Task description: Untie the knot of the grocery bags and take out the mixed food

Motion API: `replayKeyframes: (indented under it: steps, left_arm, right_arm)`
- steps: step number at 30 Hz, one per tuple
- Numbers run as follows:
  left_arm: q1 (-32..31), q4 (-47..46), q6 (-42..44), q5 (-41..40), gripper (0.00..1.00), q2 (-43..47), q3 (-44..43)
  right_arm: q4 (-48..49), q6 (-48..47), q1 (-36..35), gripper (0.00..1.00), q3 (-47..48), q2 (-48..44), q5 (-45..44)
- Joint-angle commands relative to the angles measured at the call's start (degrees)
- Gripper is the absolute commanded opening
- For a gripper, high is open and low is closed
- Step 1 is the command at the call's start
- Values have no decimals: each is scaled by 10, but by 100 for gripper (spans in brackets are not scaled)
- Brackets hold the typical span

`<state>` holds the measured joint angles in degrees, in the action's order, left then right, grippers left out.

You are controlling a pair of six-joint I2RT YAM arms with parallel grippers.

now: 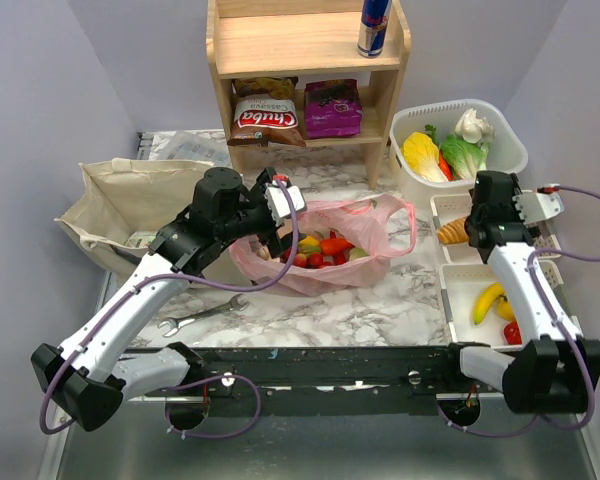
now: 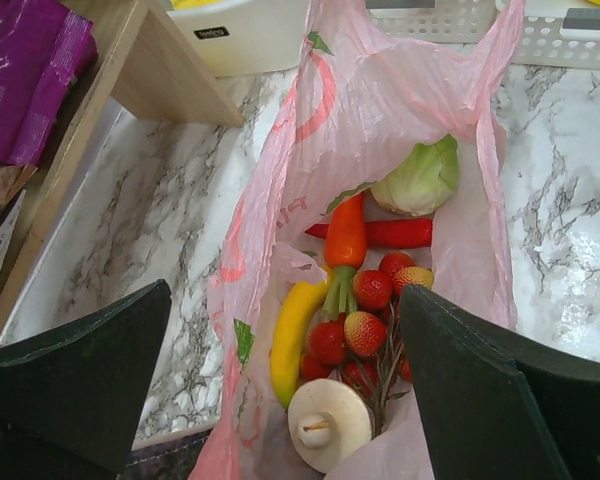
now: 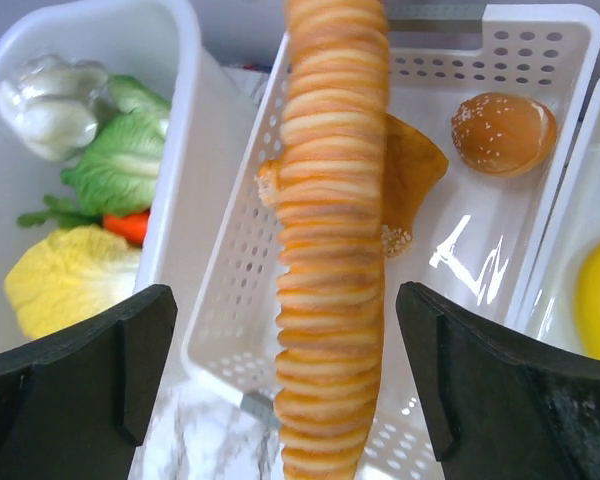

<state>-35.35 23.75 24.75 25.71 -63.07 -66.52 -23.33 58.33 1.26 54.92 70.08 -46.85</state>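
Note:
The pink grocery bag (image 1: 380, 240) lies on the marble with its mouth spread wide (image 2: 380, 100); no knot shows on it. Inside lie a carrot (image 2: 346, 235), a banana (image 2: 292, 335), a mushroom (image 2: 330, 420), strawberries (image 2: 365, 330), a red pepper (image 2: 400, 233) and a green leafy head (image 2: 420, 178). My left gripper (image 1: 280, 215) hovers open over the bag's mouth (image 2: 285, 300), touching nothing. The beige tote (image 1: 130, 195) slumps at the left. My right gripper (image 1: 470, 225) stands open (image 3: 285, 300) around a ridged orange pastry (image 3: 330, 250), with gaps on both sides, over a white tray's rim (image 3: 230, 280).
A wooden shelf (image 1: 310, 60) at the back holds a Chuba bag (image 1: 265, 118), a purple pack (image 1: 332, 107) and a can (image 1: 374, 25). A white basket (image 1: 510, 150) holds vegetables. The right trays (image 1: 450, 290) hold a bun (image 3: 503, 132) and a banana (image 1: 487, 300). A wrench (image 1: 200, 315) lies front left.

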Motion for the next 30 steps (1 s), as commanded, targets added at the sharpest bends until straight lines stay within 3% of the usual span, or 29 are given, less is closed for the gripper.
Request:
replayKeyframes:
  steps: [1,4,8,13,17,23,30]
  left_arm:
    - [4,17,-15,36,98,3,9]
    - [4,40,12,65,98,1,14]
    - [3,52,30,66,96,-5,37]
    - [2,64,66,52,86,-24,61]
    - [-36,56,140,28,74,-24,107]
    - [-117,51,213,-7,66,-38,154]
    - [-150,73,231,20,43,-78,146]
  right_arm:
    - [27,-81,5,100,-42,-80,98]
    - [59,-180,5,100,-50,-132,238]
    - [156,-369,4,100,-47,-199,613]
    - [-3,-494,4,100,101,-131,764]
    - [-79,-595,-9,100,193,-60,840]
    - [-178,-705,-201,100,278,56,773]
    - [-207,-758,-266,100,232,103,730]
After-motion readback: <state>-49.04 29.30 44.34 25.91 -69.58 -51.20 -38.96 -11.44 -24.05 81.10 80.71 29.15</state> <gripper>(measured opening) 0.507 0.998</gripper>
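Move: My left hand hovers over the pink grocery bag: its near rim is about 7 cm back, 5 cm right and 17 cm below, and the wrench some 9 cm back, 19 cm left and 27 cm down. From my right hand the bag's middle is about 38 cm left, 6 cm back and 11 cm lower. The twisted bread lies 6 cm under that hand, 2 cm left and 1 cm back, and the vegetable basket 15 cm ahead, 12 cm left and 10 cm lower. I sweep my open right hand off the twisted bread and some 34 cm left to the bag, arching up about 15 cm past the vegetable basket, then sinking again, while the wrist swings round counter-clockwise by about 120 degrees. Meanwhile I lower my left hand about 17 cm and draw it 8 cm back to the near rim, rolling it and turning it clockwise, and half close its fingers around the pink film. ##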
